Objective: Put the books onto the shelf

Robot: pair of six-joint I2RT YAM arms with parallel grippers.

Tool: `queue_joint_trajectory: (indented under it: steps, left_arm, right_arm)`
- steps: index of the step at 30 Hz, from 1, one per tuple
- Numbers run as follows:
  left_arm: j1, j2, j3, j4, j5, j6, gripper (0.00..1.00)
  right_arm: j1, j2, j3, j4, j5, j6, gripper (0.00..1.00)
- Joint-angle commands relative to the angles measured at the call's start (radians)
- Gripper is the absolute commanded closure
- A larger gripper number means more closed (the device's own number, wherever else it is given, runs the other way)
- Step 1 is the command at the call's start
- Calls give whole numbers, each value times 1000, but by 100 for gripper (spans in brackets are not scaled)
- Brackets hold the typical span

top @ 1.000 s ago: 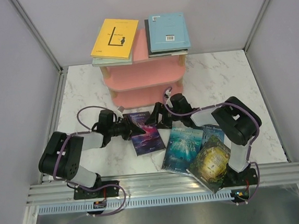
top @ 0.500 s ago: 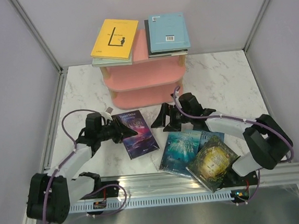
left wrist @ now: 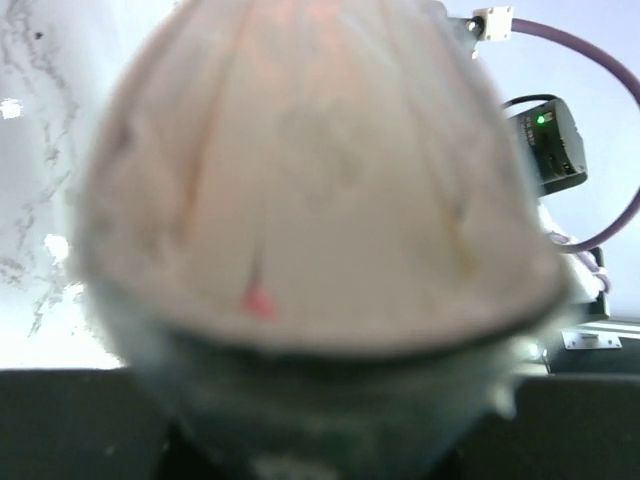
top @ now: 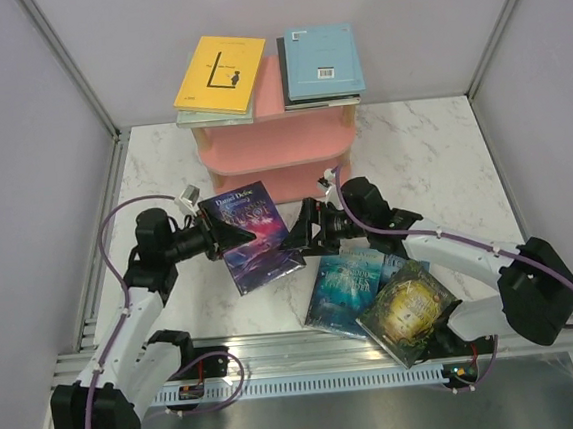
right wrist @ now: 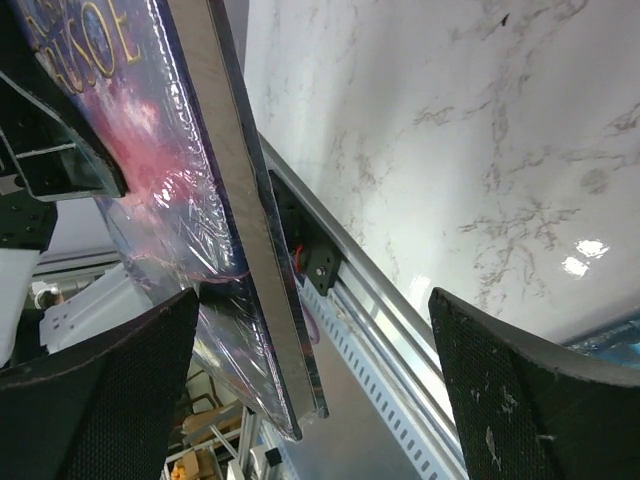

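The purple galaxy book (top: 257, 239) is lifted off the table and tilted, with my left gripper (top: 220, 238) shut on its left edge. In the left wrist view the book's blurred page edge (left wrist: 320, 180) fills the frame. My right gripper (top: 305, 235) stands open at the book's right edge. In the right wrist view the book (right wrist: 225, 220) hangs between the two wide-apart fingers (right wrist: 100, 400), nearer the left one. The pink shelf (top: 277, 157) stands behind, with a yellow book (top: 220, 74) and a light blue book (top: 321, 61) on stacks on its top board.
A teal book (top: 345, 282), a green-gold book (top: 405, 309) and a dark blue book (top: 412, 255) lie overlapping on the marble table (top: 432, 152) under the right arm. A metal rail (top: 318, 347) runs along the near edge. Grey walls close the sides.
The left gripper has lifted the purple galaxy book off the table and drawn it left and back. The right arm has stretched out, its gripper following the book's right edge and opening wider.
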Motion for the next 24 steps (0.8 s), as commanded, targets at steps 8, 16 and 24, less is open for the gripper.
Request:
queue_joint_trajectory:
  steps: [8, 16, 24]
  left_arm:
    - [9, -91, -57, 404, 79, -321, 98]
    - [14, -98, -65, 427, 84, -360, 98]
    - [15, -85, -23, 389, 90, -358, 98]
  right_arm:
    - [61, -127, 39, 168, -37, 155, 20]
    - [96, -187, 83, 352, -63, 275, 65]
    - [163, -181, 144, 423, -126, 316, 98]
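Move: The Daniel Defoe book, already held up in the left hand, has its middle about 10 cm to the left of the open right hand, level with it in reach and some 4 cm above. From the left hand that middle is about 2 cm to the right. The shelf's middle stands roughly 24 cm ahead of the left hand and 9 cm to its right, at about its height; a blue sea book lies about 8 cm right of the right hand, 7 cm nearer and 14 cm below. The Daniel Defoe book is carried about 6.5 cm up and 2 cm back by the left hand, which keeps its grip and tips its fingers slightly up. The right hand rises faster, about 11 cm, drawing back and a little left to the book's right edge, swings its fingers up nearly level, and closes from wide open to pinch that edge. ##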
